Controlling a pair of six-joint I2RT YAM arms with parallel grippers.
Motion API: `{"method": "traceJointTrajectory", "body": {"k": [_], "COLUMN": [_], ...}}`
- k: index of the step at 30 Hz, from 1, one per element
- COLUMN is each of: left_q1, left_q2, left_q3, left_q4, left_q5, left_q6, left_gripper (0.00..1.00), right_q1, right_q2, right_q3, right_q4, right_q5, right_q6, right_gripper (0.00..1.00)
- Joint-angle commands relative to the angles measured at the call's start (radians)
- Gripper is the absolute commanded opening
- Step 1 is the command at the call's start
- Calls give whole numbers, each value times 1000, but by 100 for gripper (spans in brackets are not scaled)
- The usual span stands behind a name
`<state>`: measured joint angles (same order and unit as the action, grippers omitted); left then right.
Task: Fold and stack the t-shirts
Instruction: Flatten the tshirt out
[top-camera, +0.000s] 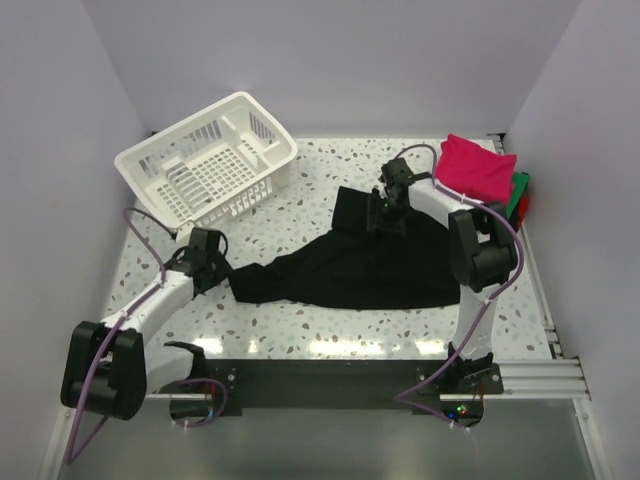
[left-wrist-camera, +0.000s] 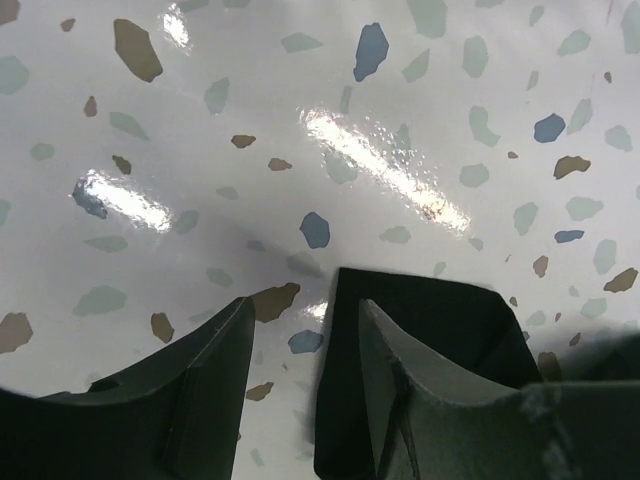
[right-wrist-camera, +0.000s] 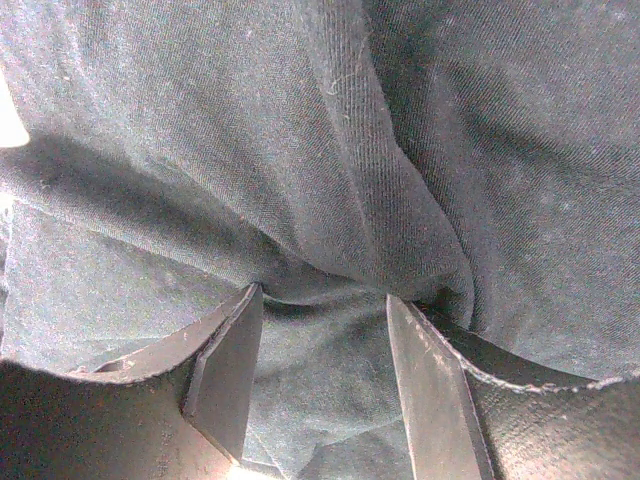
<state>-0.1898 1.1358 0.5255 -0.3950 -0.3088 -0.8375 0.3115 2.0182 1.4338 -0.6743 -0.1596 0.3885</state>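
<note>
A large black t-shirt (top-camera: 350, 272) lies spread out and rumpled across the middle of the table. My left gripper (top-camera: 214, 264) is at the shirt's left tip. In the left wrist view that gripper (left-wrist-camera: 305, 305) is open, and a black cloth corner (left-wrist-camera: 440, 320) has its edge lying between the fingers, right beside the right finger (left-wrist-camera: 420, 390). My right gripper (top-camera: 384, 215) is down on the shirt's far part. In the right wrist view it (right-wrist-camera: 322, 295) stands open, fingers pressed into the puckered black cloth (right-wrist-camera: 330, 150). Folded pink (top-camera: 476, 165), green (top-camera: 519, 189) and red (top-camera: 525, 209) t-shirts are stacked at the far right.
A white slatted basket (top-camera: 205, 165) sits tilted at the far left, with nothing in it. White walls close in the table on the left, back and right. A black rail (top-camera: 330, 375) carries both arm bases along the near edge.
</note>
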Motion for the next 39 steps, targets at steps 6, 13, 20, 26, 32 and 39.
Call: {"method": "traceJointTrajectory", "body": {"k": [6,13,20,26,32,39], "left_q1": [7,7,7,7,7,15], "left_q2": [122,177,142,84,22,-83], "left_q3": [28,41,-7,-64,-7,295], "left_q4": [136,145,147,114,61,-161], "left_q5": [91,132,223,235,195,-30], "left_q6": [72,98,84,67,69,110], "left_gripper": [47,41,28,17,0,0], "right_q1": [9,9,9,8,9,8], "right_q2": [25,20,19,19,8,-52], "right_q3": [-29,-23,-10,-4,37,151], "right_q4": [-41,-45,-50,-48,-76,-145], "right_q5": [-3,-4,0,0,-11,-50], "right_q6": [-4,0,0,6,6,-23], "right_gripper": [57,57,57,57,51,9]}}
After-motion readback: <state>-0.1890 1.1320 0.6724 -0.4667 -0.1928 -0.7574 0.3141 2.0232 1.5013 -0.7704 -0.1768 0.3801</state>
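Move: The left end of the black t-shirt lies about 4 cm to the right of the left hand, about 1 cm nearer the base and some 2 cm below; the white basket stands about 23 cm ahead and 2 cm left. The right hand stands right over a fold of the same t-shirt, about 1 cm below its fingers. From that hand, the pink folded shirt is roughly 11 cm ahead and 19 cm right. Down about 2 cm, then right some 3 cm with a short forward-and-back swing, the left hand brings its narrowing fingers onto the t-shirt's left end, shuts them on it by the table and raises it about 6 cm, going slightly forward. The right hand stays over its fold, then closes most of the way on the cloth and rises about a centimetre. ##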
